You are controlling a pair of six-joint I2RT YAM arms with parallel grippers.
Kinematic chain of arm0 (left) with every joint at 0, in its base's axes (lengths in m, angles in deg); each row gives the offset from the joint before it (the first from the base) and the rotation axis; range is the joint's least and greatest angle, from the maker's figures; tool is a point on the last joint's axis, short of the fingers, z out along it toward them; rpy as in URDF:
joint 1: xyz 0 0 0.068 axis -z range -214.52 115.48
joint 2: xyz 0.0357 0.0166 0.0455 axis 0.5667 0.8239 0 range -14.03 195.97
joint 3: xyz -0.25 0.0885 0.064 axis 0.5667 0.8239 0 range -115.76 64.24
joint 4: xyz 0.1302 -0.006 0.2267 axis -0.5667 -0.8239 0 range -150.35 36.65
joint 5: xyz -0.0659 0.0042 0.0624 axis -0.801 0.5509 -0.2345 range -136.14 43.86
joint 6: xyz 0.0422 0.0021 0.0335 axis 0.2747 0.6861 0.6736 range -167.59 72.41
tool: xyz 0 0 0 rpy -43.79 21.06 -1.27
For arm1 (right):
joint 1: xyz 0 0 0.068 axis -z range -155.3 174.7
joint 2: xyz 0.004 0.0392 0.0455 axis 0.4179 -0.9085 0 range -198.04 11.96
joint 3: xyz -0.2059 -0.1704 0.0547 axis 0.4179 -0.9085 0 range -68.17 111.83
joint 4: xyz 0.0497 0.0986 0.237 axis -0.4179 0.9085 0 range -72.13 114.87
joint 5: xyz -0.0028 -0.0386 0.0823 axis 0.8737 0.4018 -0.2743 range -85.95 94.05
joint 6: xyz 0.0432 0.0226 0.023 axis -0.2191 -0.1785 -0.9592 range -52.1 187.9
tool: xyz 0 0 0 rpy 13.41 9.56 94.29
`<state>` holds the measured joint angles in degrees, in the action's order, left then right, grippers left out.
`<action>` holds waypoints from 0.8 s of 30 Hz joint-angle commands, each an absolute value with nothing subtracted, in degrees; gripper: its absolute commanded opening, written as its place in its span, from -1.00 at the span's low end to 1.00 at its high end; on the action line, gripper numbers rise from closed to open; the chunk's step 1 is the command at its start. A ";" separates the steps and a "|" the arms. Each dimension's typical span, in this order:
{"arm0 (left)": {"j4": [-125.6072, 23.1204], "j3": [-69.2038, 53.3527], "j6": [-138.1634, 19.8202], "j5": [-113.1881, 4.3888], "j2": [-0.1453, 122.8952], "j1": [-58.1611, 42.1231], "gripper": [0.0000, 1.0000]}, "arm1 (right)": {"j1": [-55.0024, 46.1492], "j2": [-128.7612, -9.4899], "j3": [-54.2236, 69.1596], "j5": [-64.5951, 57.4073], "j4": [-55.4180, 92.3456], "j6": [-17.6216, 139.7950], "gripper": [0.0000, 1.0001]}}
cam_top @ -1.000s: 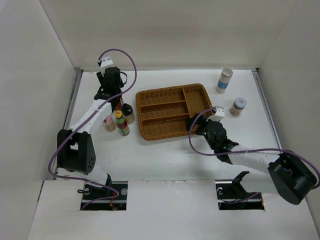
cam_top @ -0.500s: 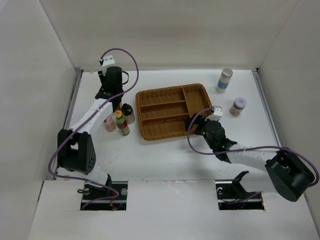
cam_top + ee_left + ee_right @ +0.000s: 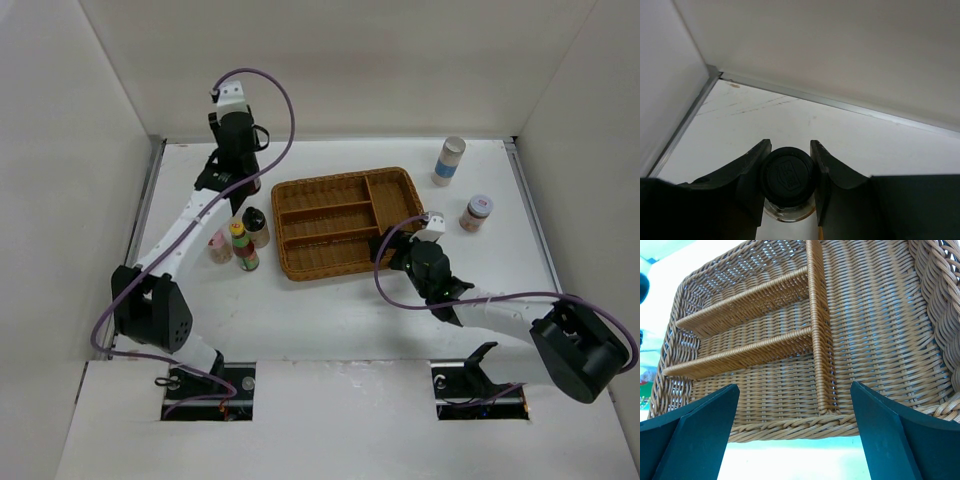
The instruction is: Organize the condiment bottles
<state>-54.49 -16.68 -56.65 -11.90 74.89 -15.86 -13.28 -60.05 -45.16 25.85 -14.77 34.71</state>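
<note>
My left gripper (image 3: 788, 170) is shut on the black cap of the tall clear bottle (image 3: 787, 176), with glass showing just below the cap. In the top view that gripper (image 3: 240, 188) hangs over the back left of the table and hides most of the bottle. Close by stand the dark shaker (image 3: 256, 226), the yellow-capped red bottle (image 3: 243, 247) and the pink-lidded jar (image 3: 220, 245). At the back right are the white bottle with a blue label (image 3: 449, 160) and the purple-lidded jar (image 3: 476, 212). My right gripper (image 3: 792, 440) is open and holds nothing, just short of the tray's near rim.
The brown wicker tray (image 3: 394, 180) lies mid-table with three long compartments and one wide one; its inside fills the right wrist view. White walls close in the table at the left, back and right.
The left gripper shut on the tall bottle's cap, and the arm then rose and swung slightly right and back. The right arm barely moved.
</note>
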 commanded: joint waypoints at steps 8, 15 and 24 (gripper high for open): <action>-46.67 -25.76 -56.38 -15.64 76.40 -6.18 -0.73 | -14.10 -60.56 -42.68 25.05 -18.08 35.29 1.00; -44.82 -26.72 -56.82 -16.78 81.06 -4.51 -0.73 | -14.10 -59.50 -43.12 24.88 -18.17 35.38 1.00; -42.89 -26.90 -57.00 -16.96 82.38 -4.15 -0.73 | -14.10 -59.59 -42.85 24.61 -18.34 35.73 1.00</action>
<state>-51.65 -22.76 -56.98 -16.93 84.95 -4.34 -13.30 -60.16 -45.05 25.15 -14.77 35.13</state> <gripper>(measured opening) 0.334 0.998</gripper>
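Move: The left hand already holds the tall black-capped bottle by its cap, hanging clear of the table. The basket's back left compartment, where it is headed, has its middle about 17 cm to that hand's right, 5 cm ahead and 30 cm below. The brown jar stands about 8 cm back and 2 cm right, the green-labelled bottle about 14 cm straight back, both some 27 cm lower. From the right hand, that compartment lies roughly 19 cm ahead, 16 cm left and 10 cm down. Keeping its pinch on the cap, the left hand sweeps the hanging bottle about 13 cm to the right, from the open table towards the basket's back left compartment, while the hand turns some 15 degrees clockwise. It rises slightly on the way, then sinks about 4 cm and edges a couple of centimetres forward as the sideways travel dies out, stopping with the fingers still closed and the bottle over the left end of that compartment. ##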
